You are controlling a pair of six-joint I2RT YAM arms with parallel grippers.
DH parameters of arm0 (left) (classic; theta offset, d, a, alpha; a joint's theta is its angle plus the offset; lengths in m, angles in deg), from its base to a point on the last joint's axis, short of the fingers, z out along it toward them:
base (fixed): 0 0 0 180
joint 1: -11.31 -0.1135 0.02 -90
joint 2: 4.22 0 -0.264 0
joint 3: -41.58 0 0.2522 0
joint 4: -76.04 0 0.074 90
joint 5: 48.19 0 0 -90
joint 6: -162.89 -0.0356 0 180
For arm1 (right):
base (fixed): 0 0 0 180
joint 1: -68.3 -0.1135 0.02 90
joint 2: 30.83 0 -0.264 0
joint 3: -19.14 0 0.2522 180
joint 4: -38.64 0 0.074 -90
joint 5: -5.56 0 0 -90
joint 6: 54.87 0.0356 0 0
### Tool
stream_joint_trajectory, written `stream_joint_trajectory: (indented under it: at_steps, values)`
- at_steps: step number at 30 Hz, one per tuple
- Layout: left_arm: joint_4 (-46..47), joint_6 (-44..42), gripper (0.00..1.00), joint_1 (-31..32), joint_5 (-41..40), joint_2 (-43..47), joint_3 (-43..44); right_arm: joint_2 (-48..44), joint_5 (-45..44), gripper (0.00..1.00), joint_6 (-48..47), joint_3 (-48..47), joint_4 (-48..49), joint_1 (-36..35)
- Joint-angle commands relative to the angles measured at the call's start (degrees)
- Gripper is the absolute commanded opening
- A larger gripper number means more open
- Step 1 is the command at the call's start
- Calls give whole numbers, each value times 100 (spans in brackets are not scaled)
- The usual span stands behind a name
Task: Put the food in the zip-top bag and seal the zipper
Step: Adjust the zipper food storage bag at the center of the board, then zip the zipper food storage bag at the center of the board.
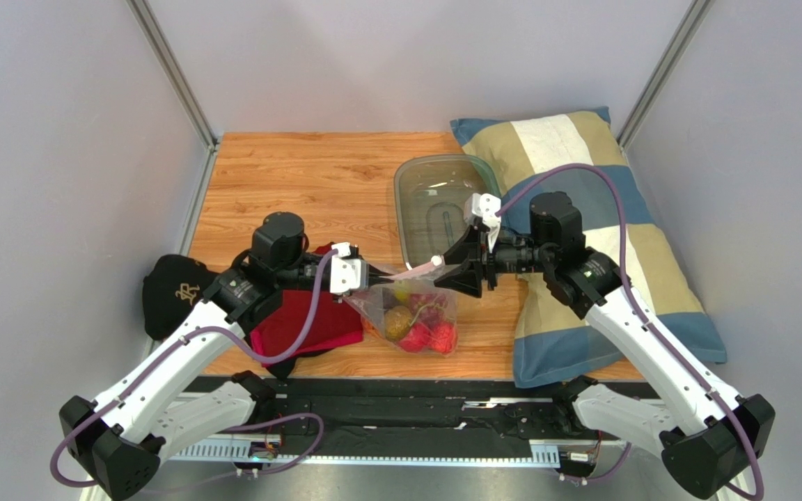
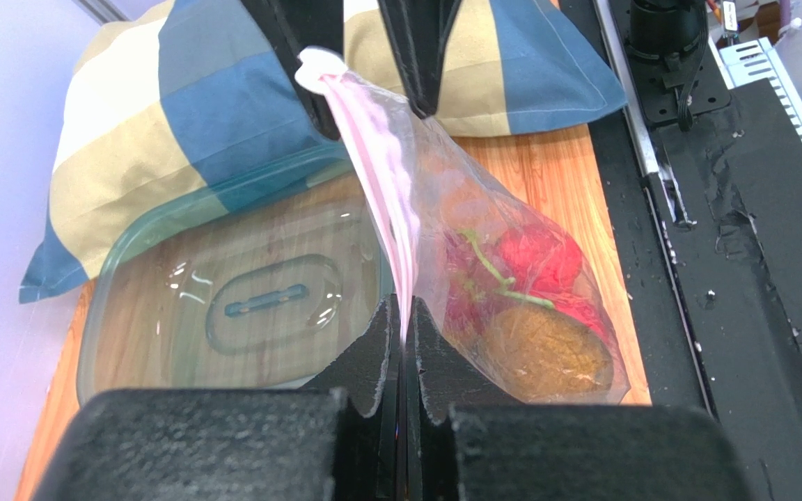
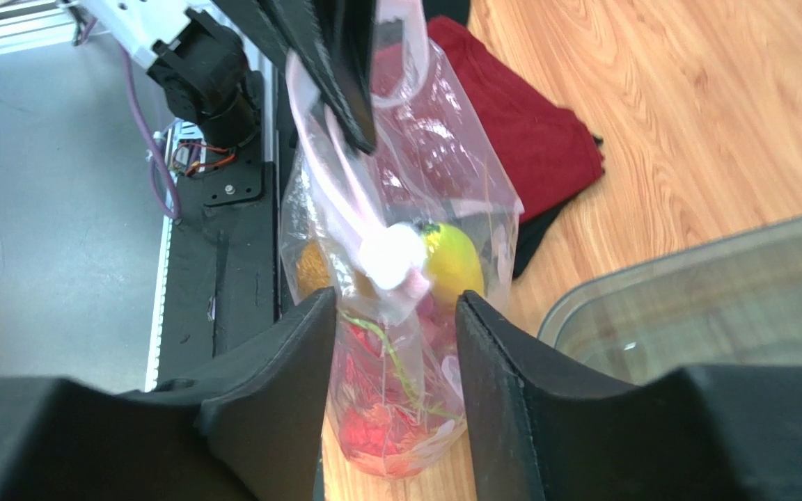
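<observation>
The zip-top bag (image 1: 416, 313) hangs above the wooden table between my two grippers, and the food (image 1: 423, 326) is bunched in its bottom. Through the plastic I see a red strawberry (image 2: 541, 259), an orange pumpkin (image 2: 546, 353) and a yellow piece (image 3: 453, 261). The pink zipper (image 2: 382, 177) runs taut along the mouth. My left gripper (image 2: 405, 311) is shut on the near end of that strip. My right gripper (image 3: 395, 301) straddles the strip's other end with its jaws apart, and its fingers (image 2: 421, 52) show at the top of the left wrist view.
A clear rigid tub (image 1: 407, 198) stands upright behind the bag. A striped pillow (image 1: 604, 240) fills the right side of the table. A red cloth (image 1: 306, 318) and a black cap (image 1: 175, 292) lie at the left. A black rail (image 1: 405, 402) runs along the near edge.
</observation>
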Motion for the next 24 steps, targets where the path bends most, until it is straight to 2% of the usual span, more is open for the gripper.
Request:
stream_joint_trajectory:
  at_steps: [1,6,7,8,11,14,15,16,18,19,24]
  values:
    - [137,-250,0,13,201,28,-38,-1,410,39,-28,-308,214,-4]
    - [85,-241,0,22,166,-25,6,122,419,18,-186,-370,12,-4]
    - [76,-250,0,22,157,-25,15,131,419,2,-221,-379,-6,-4]
    - [75,-250,0,22,131,-16,15,140,410,0,-230,-387,-32,-4]
    - [58,-268,0,13,60,1,24,96,305,0,-204,-352,2,-13]
    - [250,196,31,22,-98,1,181,-26,33,0,-90,-291,134,-13]
    - [312,598,49,13,-142,-42,252,-53,-63,0,-63,-230,256,-22]
    - [356,759,54,22,-133,-77,470,-97,-169,0,-63,-194,284,-30]
    - [313,1023,60,214,-203,-235,726,-167,-179,0,-211,-177,249,-48]
    - [252,1041,60,346,-534,-314,1005,-176,-179,0,-299,-203,188,-83]
    - [-118,989,61,935,-810,-920,1789,-203,-196,0,-616,-256,47,-136]
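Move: The zipper's slider end lies about 2 cm to the left and 1 cm ahead of the right hand, between its half-open fingertips and nearly level. From the left hand, which still pinches the zipper farther along, the slider end is roughly 8 cm to the right and 2 cm ahead. The food in the bag hangs some 10 cm back, 6 cm left and 12 cm below the right hand; the clear container is about 13 cm ahead, 3 cm right and 18 cm below it. The bag's zipper passes from one grip to the other: the right fingers shut on its end beside the white slider, that hand staying almost in place. Then the left fingers open, let go of the zipper and lift off, up about 5 cm and some 3 cm to the right, above the bag's mouth. ##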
